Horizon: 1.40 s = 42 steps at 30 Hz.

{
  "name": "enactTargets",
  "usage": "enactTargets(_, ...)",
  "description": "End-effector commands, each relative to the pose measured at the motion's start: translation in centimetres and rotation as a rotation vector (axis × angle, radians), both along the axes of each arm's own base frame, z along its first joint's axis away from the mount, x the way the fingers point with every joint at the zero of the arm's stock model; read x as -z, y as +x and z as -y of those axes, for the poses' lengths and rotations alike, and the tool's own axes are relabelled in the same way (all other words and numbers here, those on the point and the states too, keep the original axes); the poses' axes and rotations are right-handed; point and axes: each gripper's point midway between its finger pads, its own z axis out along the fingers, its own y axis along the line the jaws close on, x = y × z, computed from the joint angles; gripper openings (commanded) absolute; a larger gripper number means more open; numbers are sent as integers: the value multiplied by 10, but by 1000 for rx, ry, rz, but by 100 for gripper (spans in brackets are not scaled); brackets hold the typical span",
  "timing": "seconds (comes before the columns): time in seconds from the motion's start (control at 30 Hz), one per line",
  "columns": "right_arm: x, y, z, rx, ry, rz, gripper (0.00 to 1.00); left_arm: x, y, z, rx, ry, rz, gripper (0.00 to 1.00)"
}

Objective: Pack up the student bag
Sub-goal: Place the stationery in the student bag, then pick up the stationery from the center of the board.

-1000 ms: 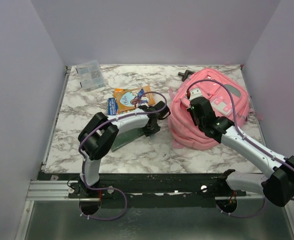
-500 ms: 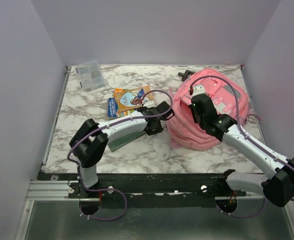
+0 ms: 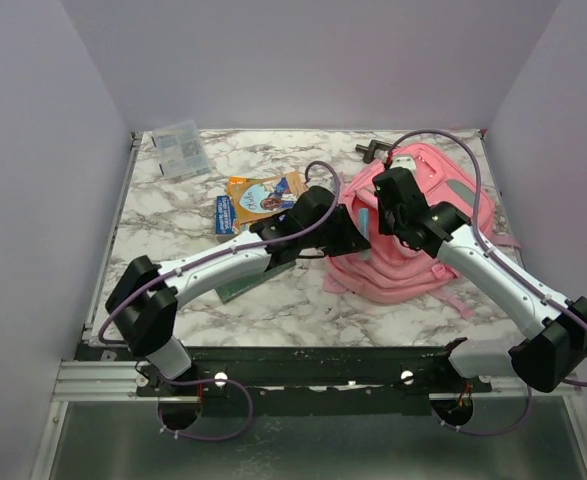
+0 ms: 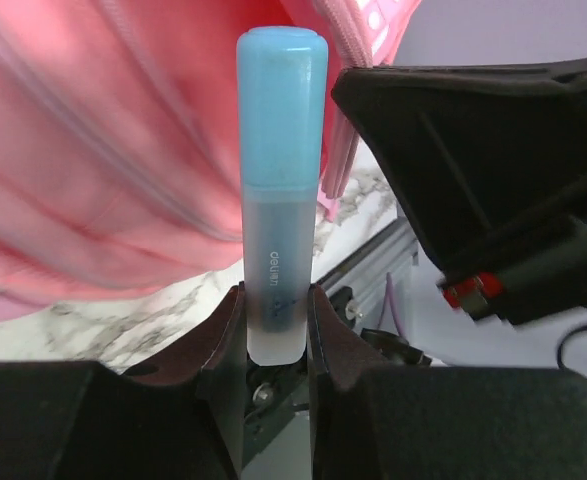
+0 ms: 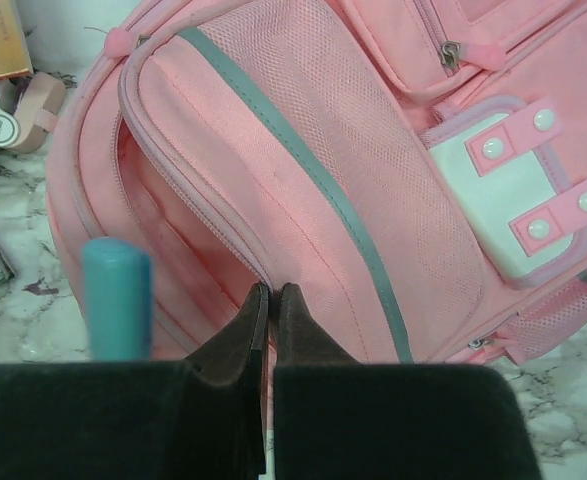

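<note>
The student bag, a large pink backpack, lies at the right of the table. In the right wrist view the student bag shows a grey stripe and a white patch. My right gripper is shut, pinching the fabric edge along a zipper seam; from above my right gripper sits on the bag's left upper side. My left gripper is shut on a highlighter with a blue cap and frosted body, held upright just before the bag's pink side. Seen from above, the left gripper touches the bag's left edge. The blue cap shows left of the right fingers.
An orange picture book, a small blue packet and a dark green notebook lie left of the bag. A clear plastic packet sits at the back left, a black object behind the bag. A beige tape roll lies by the bag.
The left arm has swung right, carrying the highlighter up to the bag's side. The right gripper has pulled its pinched fabric up a little, shifting the bag slightly.
</note>
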Motion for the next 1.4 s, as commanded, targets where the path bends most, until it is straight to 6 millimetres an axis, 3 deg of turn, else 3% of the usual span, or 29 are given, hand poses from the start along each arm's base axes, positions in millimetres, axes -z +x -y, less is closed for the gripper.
enactTargets(0.0, -23, 4, -6, 105, 125, 26, 1, -11, 6, 39, 54, -119, -45, 0)
enactTargets(0.2, -41, 4, -7, 126, 165, 41, 1, 20, 27, 56, -56, -126, -198, 0)
enactTargets(0.37, -43, 4, -11, 108, 178, 50, 1, 27, 37, 69, -123, -149, -285, 0)
enactTargets(0.4, -41, 5, -10, 108, 171, 50, 0, 27, 38, 71, -124, -143, -280, 6)
enactTargets(0.5, -36, 6, -10, 104, 155, 38, 0, 25, 38, 67, -123, -94, -229, 47)
enactTargets(0.53, -36, 6, -10, 103, 155, 39, 1, 24, 36, 65, -114, -80, -214, 55)
enactTargets(0.8, -27, 3, -3, 96, 116, 46, 1, 15, 19, 19, -3, 42, 33, 90)
enactTargets(0.9, -26, 2, 2, 102, 96, 45, 1, 4, 17, -9, -4, 71, 136, 90)
enactTargets(1.0, -25, 1, 9, 118, 69, 52, 1, 6, 23, -46, -62, 153, 215, 90)
enactTargets(1.17, -21, 1, 30, 169, -12, 74, 1, 31, 44, -92, -116, 313, 257, 90)
enactTargets(1.37, -18, -2, 39, 190, -47, 62, 1, 65, 88, -110, -106, 512, 285, 90)
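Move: Ahead of the left hand, which already holds the blue-capped pen, the student bag's open mouth lies about 5 cm forward, 4 cm to the right and 5 cm lower. From the right hand, still pinching the bag's flap, the mouth is level, some 3 cm left and 5 cm below. Down on the table, from the left hand, the small stapler sits about 16 cm forward and 11 cm left, the green board 2 cm forward and 24 cm left, both some 20 cm lower. Reaching in under the raised flap, the left hand carries the pen about 6 cm right, 4 cm down and a little forward, tipping down some 15 degrees, then spreads its fingers wide to let go. It backs out left and up, then goes forward, left and down towards the stapler, about 15 cm left overall. The right hand keeps its pinch, lifting the flap edge a centimetre or two, then easing back down and right. ##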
